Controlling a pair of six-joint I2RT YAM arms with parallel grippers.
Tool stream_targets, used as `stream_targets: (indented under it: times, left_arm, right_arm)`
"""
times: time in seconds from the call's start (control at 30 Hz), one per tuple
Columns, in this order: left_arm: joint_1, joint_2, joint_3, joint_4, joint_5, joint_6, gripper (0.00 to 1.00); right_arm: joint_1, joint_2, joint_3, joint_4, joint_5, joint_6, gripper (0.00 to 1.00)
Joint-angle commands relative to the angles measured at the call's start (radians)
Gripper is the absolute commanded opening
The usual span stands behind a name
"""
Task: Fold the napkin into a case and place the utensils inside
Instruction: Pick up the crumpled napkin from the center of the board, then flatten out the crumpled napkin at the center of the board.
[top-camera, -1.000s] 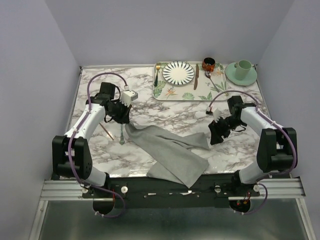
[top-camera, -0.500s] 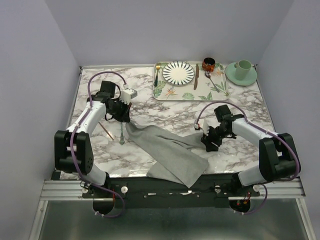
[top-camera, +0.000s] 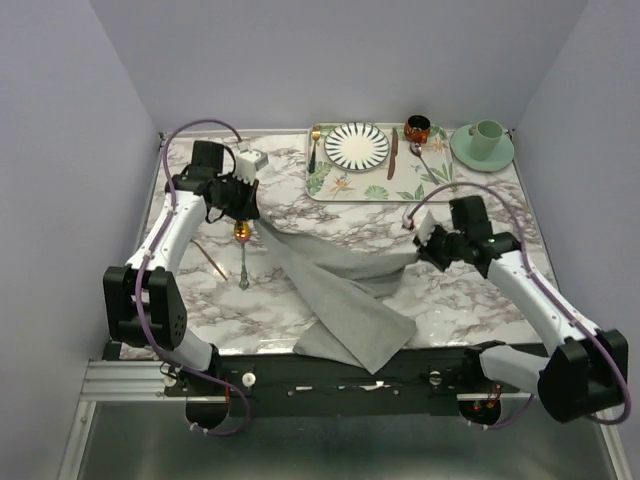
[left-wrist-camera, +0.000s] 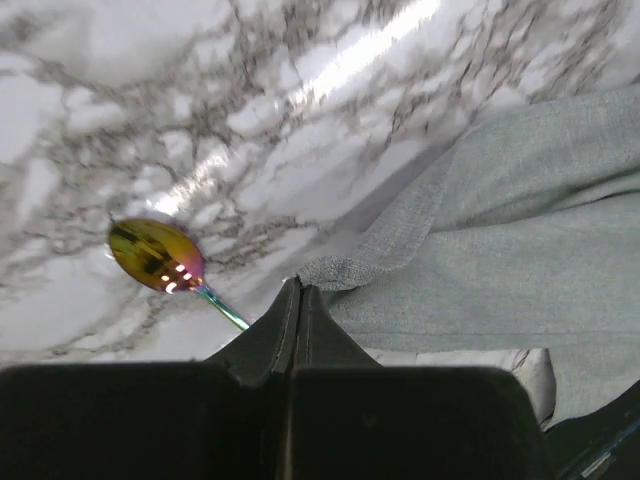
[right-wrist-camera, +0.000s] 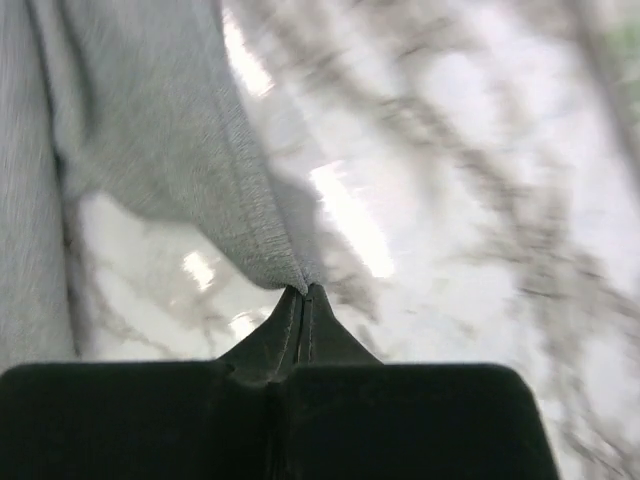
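The grey napkin (top-camera: 345, 300) is stretched between both grippers, with its middle sagging and its near corner on the table's front edge. My left gripper (top-camera: 246, 210) is shut on the napkin's left corner (left-wrist-camera: 345, 268); its jaws (left-wrist-camera: 300, 292) are pressed together on the hem. My right gripper (top-camera: 420, 244) is shut on the right corner, and the cloth (right-wrist-camera: 150, 130) hangs from its closed tips (right-wrist-camera: 303, 292). The spoon (top-camera: 242, 250), with a gold bowl (left-wrist-camera: 156, 255), lies on the marble beside the left corner. The copper-pink fork (top-camera: 210, 262) lies left of it. No folded case shows.
At the back stands a leaf-patterned tray (top-camera: 385, 187) with a striped plate (top-camera: 357, 145), a gold fork (top-camera: 314, 148), a knife (top-camera: 393, 153) and a spoon (top-camera: 425, 160). A small dark cup (top-camera: 417, 127) and a green cup on a saucer (top-camera: 483, 141) stand to the right.
My right gripper reached the napkin's right corner, shut on it and lifted it back. The left gripper carried its corner farther back. The cloth is now held between them.
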Motion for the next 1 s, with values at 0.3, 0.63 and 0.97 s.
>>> stream_targets:
  times: [0.3,0.63,0.97]
  left_arm:
    - [-0.021,-0.183,0.52,0.133,0.002,-0.212,0.0]
    - [-0.024,-0.648,0.255,0.258,0.073,-0.117,0.0]
    - [-0.024,-0.832,0.313,0.126,0.22,-0.158,0.0]
  right_arm:
    - [-0.17,-0.112,0.752,-0.062,0.165,0.305,0.01]
    - [-0.17,-0.348,0.849,-0.152,0.217,0.182,0.01]
    - [-0.17,-0.451,1.111,-0.452,0.122,0.079,0.01]
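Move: The middle of the napkin lies about 17 cm back, 17 cm to the right and some 11 cm below the left hand; from the right hand it is roughly 8 cm back, 15 cm left and 5 cm below. The gold spoon lies about 8 cm back and 5 cm left of the left hand, 12 cm down; the tray's middle is some 21 cm ahead and 7 cm left of the right hand, 6 cm lower. Both hands, still pinching the napkin's corners, swing up some 40 cm, forward then back, fingers tipping up. ##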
